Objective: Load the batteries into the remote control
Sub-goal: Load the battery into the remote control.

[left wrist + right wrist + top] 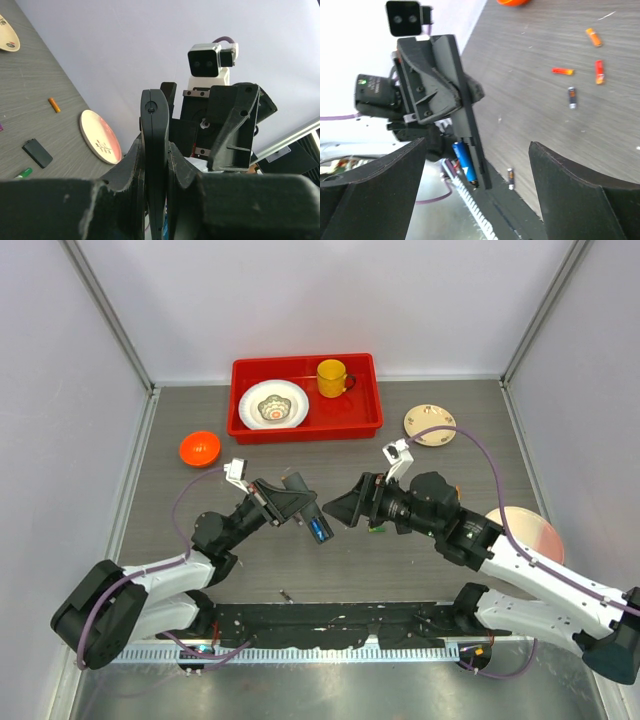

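Note:
My left gripper (298, 504) is shut on the black remote control (311, 517) and holds it above the table. A blue battery (320, 531) sits in its open compartment. In the left wrist view the remote (154, 145) stands edge-on between the fingers. My right gripper (342, 508) is open and empty, facing the remote from the right. In the right wrist view the remote (468, 131) and the blue battery (464, 162) show between the spread fingers (375, 190). Loose orange batteries (562, 71) and a dark grey one (572, 96) lie on the table.
A red tray (370, 425) with a plate and a yellow mug (332, 378) stands at the back. An orange bowl (199, 448), a beige disc (430, 424) and a pink plate (530, 532) lie around. A black cover (37, 152) and a green battery (22, 173) lie on the table.

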Robot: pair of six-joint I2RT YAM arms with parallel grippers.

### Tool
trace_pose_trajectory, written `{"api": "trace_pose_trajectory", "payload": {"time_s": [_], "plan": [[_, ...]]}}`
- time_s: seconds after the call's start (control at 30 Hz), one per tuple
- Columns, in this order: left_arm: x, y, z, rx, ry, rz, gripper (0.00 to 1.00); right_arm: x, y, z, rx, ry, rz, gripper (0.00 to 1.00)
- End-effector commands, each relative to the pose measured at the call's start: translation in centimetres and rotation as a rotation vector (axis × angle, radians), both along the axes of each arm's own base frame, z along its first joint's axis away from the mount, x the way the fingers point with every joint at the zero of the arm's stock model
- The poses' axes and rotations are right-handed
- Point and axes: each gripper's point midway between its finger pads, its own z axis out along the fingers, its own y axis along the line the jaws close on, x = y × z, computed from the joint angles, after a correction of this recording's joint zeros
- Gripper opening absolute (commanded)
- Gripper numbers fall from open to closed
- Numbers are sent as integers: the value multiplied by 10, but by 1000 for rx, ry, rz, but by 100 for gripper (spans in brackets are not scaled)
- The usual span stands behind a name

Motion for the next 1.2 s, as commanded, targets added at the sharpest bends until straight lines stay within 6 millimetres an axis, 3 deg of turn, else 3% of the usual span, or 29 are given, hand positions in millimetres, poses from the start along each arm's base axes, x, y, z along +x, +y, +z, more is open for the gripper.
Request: {"api": "trace_pose_trajectory", "payload": {"time_s": [0.0, 0.43, 0.77, 1.17], "plan": [[-24, 14, 73, -183, -255, -14, 0, -24, 25, 34, 197, 11, 213, 89], [-28, 15, 82, -195, -283, -23, 0, -22, 37, 6, 179, 103, 278, 85], [-28, 17, 83, -198, -290, -11, 0, -21, 42, -4, 189, 148, 294, 71], [-29, 17, 84, -199, -294, -10, 0, -20, 45, -6, 193, 157, 296, 63]]}}
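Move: The left hand holds the remote; the blue battery already sits at its near end, about 6 cm left of the right hand, 3 cm back and 2 cm lower. The remote's middle lies some 7 cm left and 2 cm ahead of the right hand. On the table, about 20 cm below it, are the green battery, 10 cm right and 2 cm ahead, and the black cover, 17 cm right and 2 cm ahead. From the left hand the blue battery is 6 cm back, 3 cm right. Right hand eases about 5 cm left, back and down towards the blue battery, turning counter-clockwise, fingers partly closing. ##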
